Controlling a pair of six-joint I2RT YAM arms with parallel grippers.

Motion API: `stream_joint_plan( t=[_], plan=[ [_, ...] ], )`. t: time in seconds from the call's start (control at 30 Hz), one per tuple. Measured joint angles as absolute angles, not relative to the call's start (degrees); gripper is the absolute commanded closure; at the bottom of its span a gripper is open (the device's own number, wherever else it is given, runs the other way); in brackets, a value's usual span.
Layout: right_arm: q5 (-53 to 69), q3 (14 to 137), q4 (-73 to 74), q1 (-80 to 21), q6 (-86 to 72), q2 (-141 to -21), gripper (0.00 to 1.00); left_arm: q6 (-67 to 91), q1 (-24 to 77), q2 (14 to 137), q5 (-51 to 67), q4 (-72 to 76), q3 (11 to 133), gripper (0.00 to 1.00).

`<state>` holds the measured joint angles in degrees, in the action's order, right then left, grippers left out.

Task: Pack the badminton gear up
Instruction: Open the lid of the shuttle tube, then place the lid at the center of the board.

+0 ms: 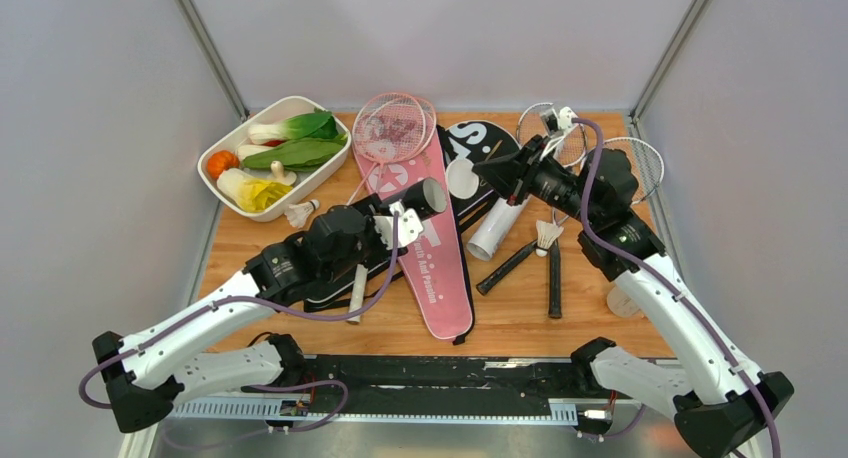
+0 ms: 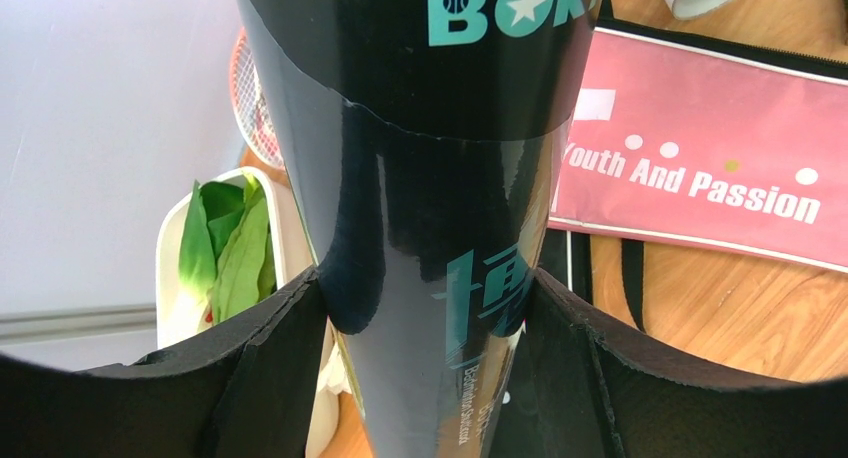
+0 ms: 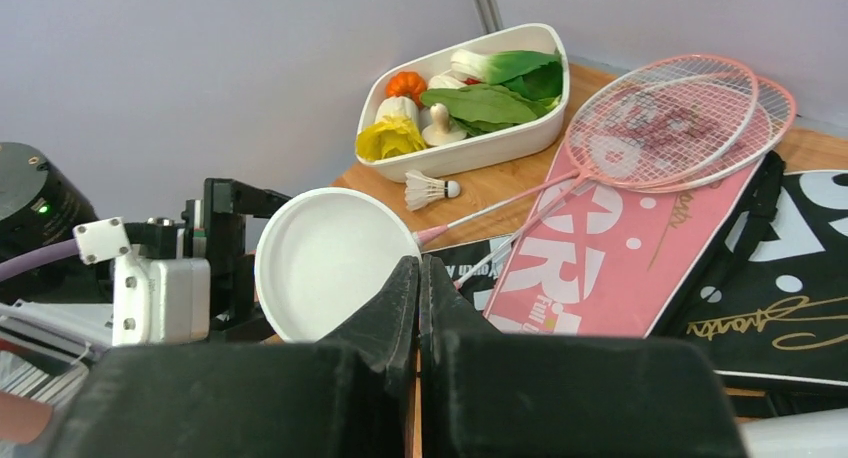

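Observation:
My left gripper (image 1: pixel 408 216) is shut on a long black tube (image 1: pixel 425 198); in the left wrist view the tube (image 2: pixel 440 178) fills the space between my jaws (image 2: pixel 428 278). Its open end faces my right gripper (image 3: pixel 419 268), which is shut on the rim of a white round lid above the black SPORT cover (image 1: pixel 475 143). Two pink rackets (image 1: pixel 392 128) lie on the pink cover (image 1: pixel 435 268). A white tube (image 1: pixel 497 228) lies beside it. Silver rackets (image 1: pixel 560 143) lie at the back right, and their black handles (image 1: pixel 510 266) point forward. One shuttlecock (image 1: pixel 547 235) sits between the handles, and another (image 1: pixel 300 214) sits near the dish.
A white dish of vegetables (image 1: pixel 215 173) stands at the back left. A small white bottle (image 1: pixel 620 303) sits at the right edge under my right arm. Grey walls enclose the wooden table (image 1: pixel 520 323) on three sides.

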<state>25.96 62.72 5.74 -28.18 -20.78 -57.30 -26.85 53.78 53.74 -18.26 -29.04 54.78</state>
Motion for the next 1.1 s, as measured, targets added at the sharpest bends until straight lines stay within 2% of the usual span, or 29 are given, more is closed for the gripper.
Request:
stream_joint_plan(
  t=[0.17,0.47,0.67,0.9,1.03,1.1],
  plan=[
    [19.03,62.74,8.54,-27.94,-21.43,-57.12,1.00,-26.94,53.78,52.58,-18.28,-28.91,54.57,1.00],
    [10.22,61.43,25.19,-26.13,-21.82,-56.25,1.00,-30.44,53.80,44.51,-24.27,-20.91,48.10,1.00],
    [7.55,49.36,36.88,-26.11,-25.61,-47.40,1.00,-31.66,53.78,41.71,-29.32,-11.77,44.71,1.00],
    [7.29,33.21,42.70,-26.11,-34.54,-38.74,1.00,-27.81,53.80,41.91,-34.72,-6.24,44.36,1.00],
    [6.39,29.21,44.36,-26.11,-37.89,-34.87,0.99,-24.64,53.78,43.18,-37.47,-7.03,45.93,1.00],
    [6.02,28.14,44.29,-26.11,-39.00,-33.98,0.95,-23.66,53.78,43.46,-38.24,-7.68,46.83,1.00]
  ],
)
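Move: The right hand already has the white lid off the tube and carries it to a bare patch of table about 13 cm back, 9 cm to its right and 35 cm below. A slanting black racket handle lies some 8 cm farther out than that patch, and a straight black handle about 14 cm to its right and 6 cm farther out. For the left hand, still holding the black tube, the lid is roughly 15 cm right, 2 cm ahead and 12 cm above. Keeping the lid pinched by its rim, the right hand edges a little forward, then sweeps down about 30 cm while going back and right towards the bare table beside the pink bag, its level fingers tipping some 50 degrees downward. The left hand keeps its grip on the black tube, lifting it about 7 cm and 5 cm left while tilting its fingers up and turning counter-clockwise. ##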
